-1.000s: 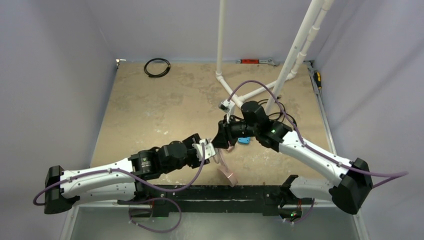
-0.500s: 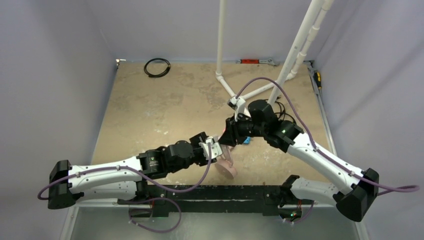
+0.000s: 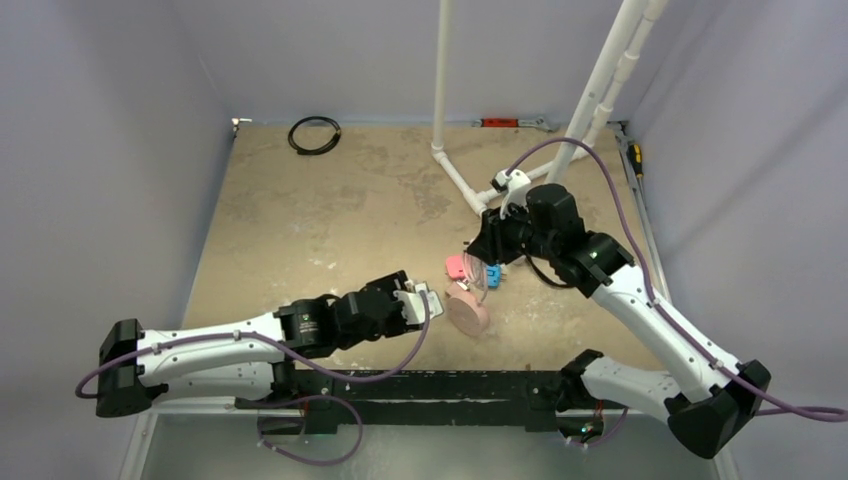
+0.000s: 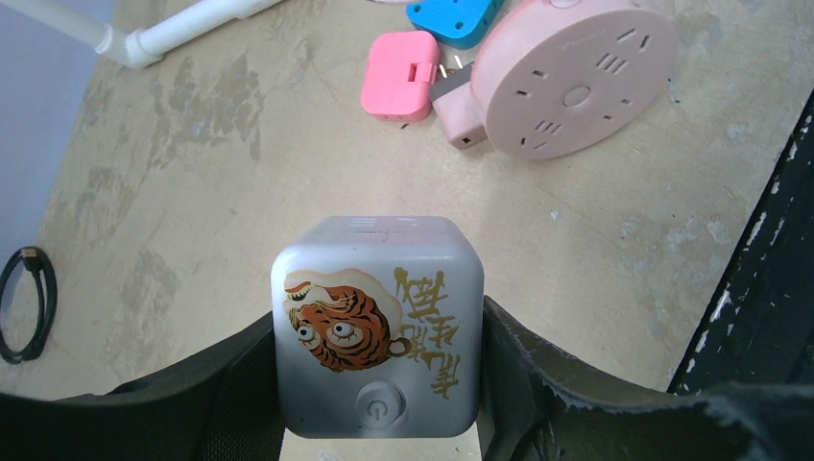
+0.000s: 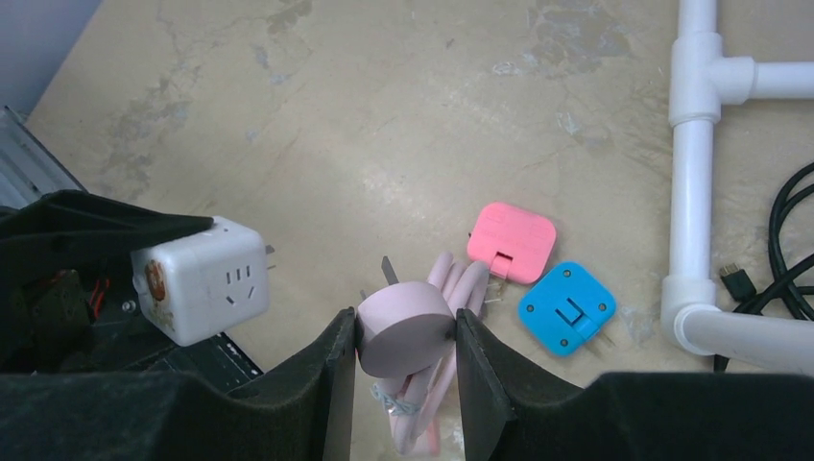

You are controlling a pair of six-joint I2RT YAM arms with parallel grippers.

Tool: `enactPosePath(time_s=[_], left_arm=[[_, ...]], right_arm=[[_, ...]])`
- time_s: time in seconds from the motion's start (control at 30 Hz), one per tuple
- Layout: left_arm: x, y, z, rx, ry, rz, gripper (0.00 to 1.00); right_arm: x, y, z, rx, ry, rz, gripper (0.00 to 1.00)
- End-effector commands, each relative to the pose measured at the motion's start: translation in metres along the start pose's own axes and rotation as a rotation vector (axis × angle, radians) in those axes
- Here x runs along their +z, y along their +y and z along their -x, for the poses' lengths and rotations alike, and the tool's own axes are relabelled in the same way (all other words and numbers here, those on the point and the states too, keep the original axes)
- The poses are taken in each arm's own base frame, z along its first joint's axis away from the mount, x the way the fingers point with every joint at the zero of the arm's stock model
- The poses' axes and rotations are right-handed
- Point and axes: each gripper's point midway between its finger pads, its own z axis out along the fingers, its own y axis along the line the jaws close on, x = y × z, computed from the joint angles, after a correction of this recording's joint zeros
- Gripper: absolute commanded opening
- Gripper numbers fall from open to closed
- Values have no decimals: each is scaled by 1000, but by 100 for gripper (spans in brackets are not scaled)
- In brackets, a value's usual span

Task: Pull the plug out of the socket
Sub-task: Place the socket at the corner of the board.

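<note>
The socket [image 4: 376,336], a white-grey cube with a tiger print and a power button, sits between the black fingers of my left gripper [image 4: 379,384], which is shut on it. The socket [image 5: 202,279] also shows at the left of the right wrist view, its outlet holes facing the plug. My right gripper [image 5: 405,360] is shut on the plug [image 5: 403,331], a pale pink rounded head whose bundled pink cable [image 5: 459,283] hangs below it. Plug and socket are apart, with bare table between them. From above, my left gripper [image 3: 418,303] is low centre and my right gripper [image 3: 482,258] is up to its right.
A flat pink adapter [image 5: 512,240] and a blue one [image 5: 566,307] lie beside a round pink disc [image 4: 576,77] with holes. White pipes [image 5: 693,173] run along the right, with black cable [image 5: 787,230] past them. A black cable coil [image 3: 314,134] lies at the far back. The black front rail [image 4: 758,288] borders the table.
My right gripper has drawn back and to the right with the plug, away from the socket. The left gripper stayed about where it was. The round pink disc now lies on the table between them.
</note>
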Motion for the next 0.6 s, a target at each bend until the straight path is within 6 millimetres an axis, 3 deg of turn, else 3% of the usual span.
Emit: enactPosePath(time_s=[0.0, 0.1, 0.2, 0.33, 0.57], left_arm=[[-11, 23, 16, -59, -63, 91, 0], [-12, 38, 16, -126, -75, 121, 0], [-6, 61, 14, -246, -91, 136, 0], [7, 90, -4, -387, -30, 166, 0], [22, 141, -34, -685, -23, 208, 0]], right_arm=[[-6, 13, 23, -13, -88, 57, 0], [-6, 14, 27, -12, -116, 67, 0], [3, 14, 16, 3, -77, 80, 0], [21, 8, -7, 61, -54, 69, 0], [41, -13, -14, 90, -133, -44, 2]])
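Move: The left hand grips the white socket some 15 cm above the board. The board's far-left corner lies about 45 cm ahead and 45 cm left, the black cable coil 40 cm ahead and 25 cm left. The right hand grips the pink cord's plug about 24 cm up; the pink socket lies straight below, 3 cm left, the blue socket 2 cm back and 5 cm right, the pink disc about 9 cm straight back. Still pinching the white socket, the left hand swings it about 10 cm forward and 7 cm left towards the board's far-left corner, roughly level, slow at first; it turns some 25 degrees counter-clockwise and tips down a little. The right hand keeps its grip on the plug, holds nearly still, then sinks about 5 cm towards the board. ##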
